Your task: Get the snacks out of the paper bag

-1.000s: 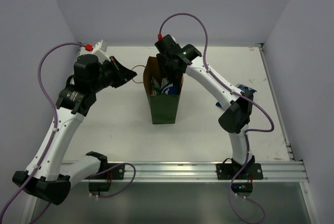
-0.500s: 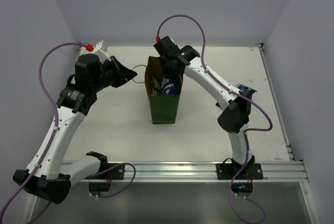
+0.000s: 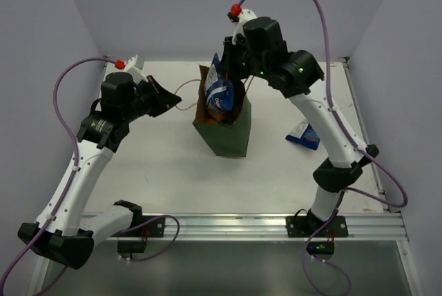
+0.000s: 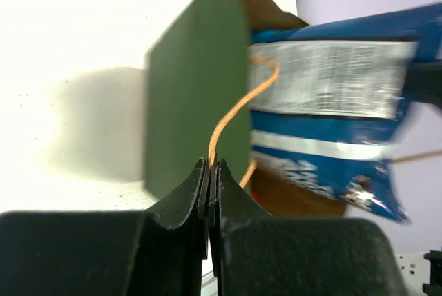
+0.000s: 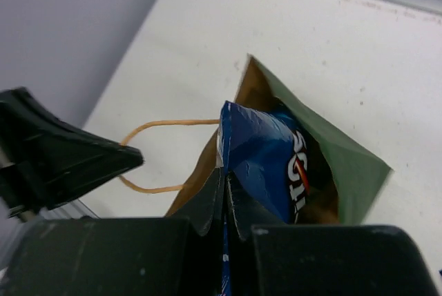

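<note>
The dark green paper bag (image 3: 226, 137) stands mid-table, leaning a little, its brown inside (image 5: 257, 92) showing. My right gripper (image 3: 226, 63) is shut on the top edge of a blue-and-white snack packet (image 3: 219, 96), which hangs half out of the bag's mouth. In the right wrist view that gripper (image 5: 226, 175) pinches the packet (image 5: 266, 154) above the bag (image 5: 349, 165). My left gripper (image 3: 174, 100) is shut on the bag's thin loop handle (image 3: 185, 96). The left wrist view has the gripper (image 4: 212, 165) clamped on the handle (image 4: 235, 110) beside the bag (image 4: 197, 89) and packet (image 4: 331, 103). Other snacks in the bag are mostly hidden.
A second blue-and-white packet (image 3: 304, 134) lies on the white table (image 3: 152, 165) to the right of the bag, near my right arm's elbow. Lilac walls close in the back and both sides. A metal rail (image 3: 276, 223) runs along the near edge.
My right gripper closed inside the bag, then rose with the blue-and-white packet. The bag tipped and shifted slightly right. The left gripper kept its hold on the handle.
</note>
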Action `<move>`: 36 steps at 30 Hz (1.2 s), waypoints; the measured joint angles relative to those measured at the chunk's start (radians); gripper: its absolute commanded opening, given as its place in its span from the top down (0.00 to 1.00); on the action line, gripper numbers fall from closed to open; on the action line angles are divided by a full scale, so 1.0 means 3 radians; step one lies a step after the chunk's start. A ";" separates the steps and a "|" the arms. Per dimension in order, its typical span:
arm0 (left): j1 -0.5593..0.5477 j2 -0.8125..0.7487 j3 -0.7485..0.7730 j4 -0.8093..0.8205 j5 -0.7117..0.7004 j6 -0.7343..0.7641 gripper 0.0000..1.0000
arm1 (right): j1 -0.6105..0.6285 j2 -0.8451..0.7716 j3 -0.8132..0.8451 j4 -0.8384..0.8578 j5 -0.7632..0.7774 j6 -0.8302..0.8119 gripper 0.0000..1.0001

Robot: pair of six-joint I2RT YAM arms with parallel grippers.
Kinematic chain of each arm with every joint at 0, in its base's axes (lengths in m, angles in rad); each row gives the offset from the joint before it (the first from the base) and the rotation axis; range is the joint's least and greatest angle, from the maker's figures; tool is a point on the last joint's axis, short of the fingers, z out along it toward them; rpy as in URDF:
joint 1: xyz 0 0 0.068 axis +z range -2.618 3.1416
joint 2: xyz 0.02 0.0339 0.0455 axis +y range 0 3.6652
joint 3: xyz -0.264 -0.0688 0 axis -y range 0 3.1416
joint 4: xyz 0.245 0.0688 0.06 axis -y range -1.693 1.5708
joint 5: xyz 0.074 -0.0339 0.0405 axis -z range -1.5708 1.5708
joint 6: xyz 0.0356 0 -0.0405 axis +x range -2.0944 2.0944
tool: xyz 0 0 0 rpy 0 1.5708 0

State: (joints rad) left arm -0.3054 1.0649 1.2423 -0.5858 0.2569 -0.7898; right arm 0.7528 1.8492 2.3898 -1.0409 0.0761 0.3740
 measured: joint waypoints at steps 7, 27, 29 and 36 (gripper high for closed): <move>-0.0004 -0.0001 -0.0004 -0.0004 0.0004 0.0001 0.96 | -0.0069 -0.0584 0.0032 0.0326 -0.0145 0.0029 1.00; -0.0031 -0.0114 0.0205 -0.0079 0.0008 -0.0010 0.98 | -0.0464 -0.0764 -0.0086 0.0632 -0.0402 0.0230 1.00; -0.0031 -0.0151 0.0189 -0.0104 0.0000 -0.0010 0.98 | -0.0565 -0.0857 -0.0163 0.0638 -0.0308 0.0183 1.00; -0.0031 -0.0257 0.0114 -0.0131 -0.0015 -0.0011 0.98 | -0.0951 -0.1394 -0.0848 0.0666 0.0207 -0.0013 1.00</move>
State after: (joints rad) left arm -0.3145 0.9878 1.2766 -0.6250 0.2523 -0.7933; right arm 0.4675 1.4311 2.1353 -0.8410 0.1383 0.3702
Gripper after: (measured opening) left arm 0.048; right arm 0.011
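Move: The right hand already grips a blue snack by its corner, half out of the paper bag. The blue snack lying on the table, the side it is bound for, is about 31 cm to the right, 1 cm ahead and 37 cm below; the paper bag's middle is nearly straight below, 27 cm down and 3 cm back. From the left hand, which pinches a bag handle, the bag's middle is some 12 cm right, 2 cm ahead and 20 cm below, the table snack 43 cm right, 6 cm ahead and 31 cm below. Keeping its pinch on the blue snack's corner, the right hand pulls it up about 15 cm out of the paper bag's mouth, easing back and a little right, then dips slightly, comes forward again and swings right, some 16 cm to the right in all, sinking a little at the end and turning clockwise about 20 degrees. Meanwhile the left hand, shut on the bag handle, first stays nearly still, then rises about 3 cm and draws back about 2. ##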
